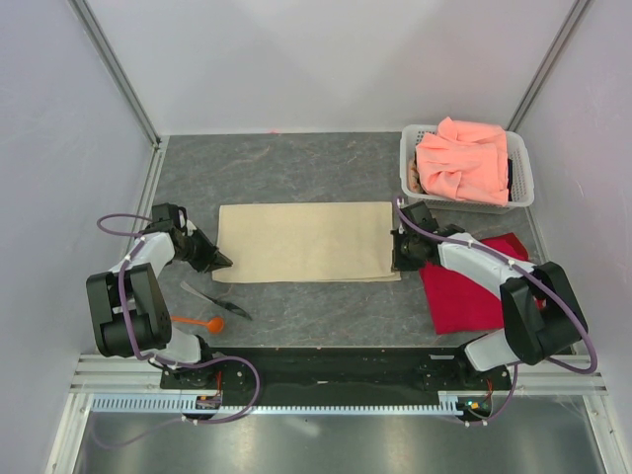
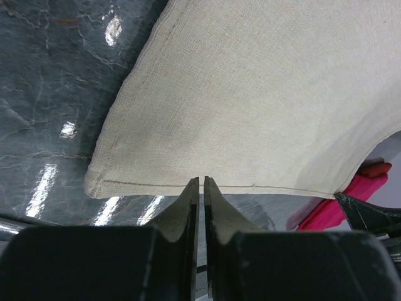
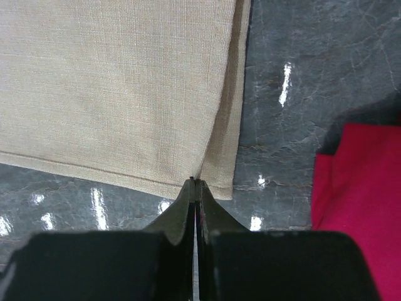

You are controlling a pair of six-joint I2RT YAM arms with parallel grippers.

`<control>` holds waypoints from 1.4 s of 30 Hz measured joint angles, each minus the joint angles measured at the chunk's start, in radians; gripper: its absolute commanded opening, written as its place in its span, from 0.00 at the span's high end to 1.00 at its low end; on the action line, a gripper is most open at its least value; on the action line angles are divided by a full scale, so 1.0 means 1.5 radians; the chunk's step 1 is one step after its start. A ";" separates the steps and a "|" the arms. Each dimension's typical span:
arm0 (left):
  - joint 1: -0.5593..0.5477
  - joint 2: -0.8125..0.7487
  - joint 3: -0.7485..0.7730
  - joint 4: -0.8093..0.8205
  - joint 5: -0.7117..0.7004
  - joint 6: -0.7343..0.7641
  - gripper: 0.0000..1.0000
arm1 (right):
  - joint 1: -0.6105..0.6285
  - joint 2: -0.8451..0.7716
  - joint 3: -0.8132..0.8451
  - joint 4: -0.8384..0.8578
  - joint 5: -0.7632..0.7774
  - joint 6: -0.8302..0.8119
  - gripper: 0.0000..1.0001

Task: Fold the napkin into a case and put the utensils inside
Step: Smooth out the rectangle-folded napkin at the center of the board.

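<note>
The beige napkin (image 1: pixel 306 242) lies flat on the dark table as a wide rectangle in two layers; no case shows. My left gripper (image 1: pixel 223 263) is at its left edge. In the left wrist view its jaws (image 2: pixel 201 180) are closed to a thin slit on the napkin's (image 2: pixel 250 94) hem. My right gripper (image 1: pixel 397 261) is at the near right corner. Its jaws (image 3: pixel 195 182) are shut on the napkin's (image 3: pixel 113 81) edge, and the top layer draws in toward the tips. The utensils lie near the left arm: an orange spoon (image 1: pixel 197 321) and a thin dark utensil (image 1: pixel 215 299).
A bright red cloth (image 1: pixel 474 286) lies under the right arm, right of the napkin. A white basket (image 1: pixel 407 158) holding a salmon-pink cloth (image 1: pixel 462 158) stands at the back right. White walls close in the table on three sides.
</note>
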 measured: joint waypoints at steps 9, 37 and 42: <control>0.000 0.000 0.000 0.000 0.000 0.000 0.89 | 0.000 0.002 0.000 -0.015 0.040 -0.002 1.00; -0.057 0.011 0.008 0.012 -0.059 -0.001 0.80 | 0.017 0.004 0.029 -0.039 0.153 -0.030 0.40; -0.072 0.028 0.071 0.043 -0.039 -0.016 0.92 | 0.026 0.061 0.130 -0.029 0.144 -0.035 0.43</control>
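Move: The right gripper already pinches the upper layer's near right corner. The lower layer's near right corner lies about 2 cm to its right, 1 cm back and 2 cm below; the red cloth's middle is some 19 cm right and 4 cm back. The left gripper hovers nearly shut, with the napkin's near left corner about 4 cm to its left, 3 cm back and 3 cm below; the knife's middle is roughly 2 cm left and 8 cm back. Draw the pinched upper corner right and down, about 2 cm each, towards the lower corner, then open the right fingers to let go, edging a little farther right before rising and sweeping forward roughly 5 cm over the napkin's right end, rolled about 10 degrees. Meanwhile dip the left gripper to its end of the cloth, then raise it and carry it forward, fingers nearly shut. ##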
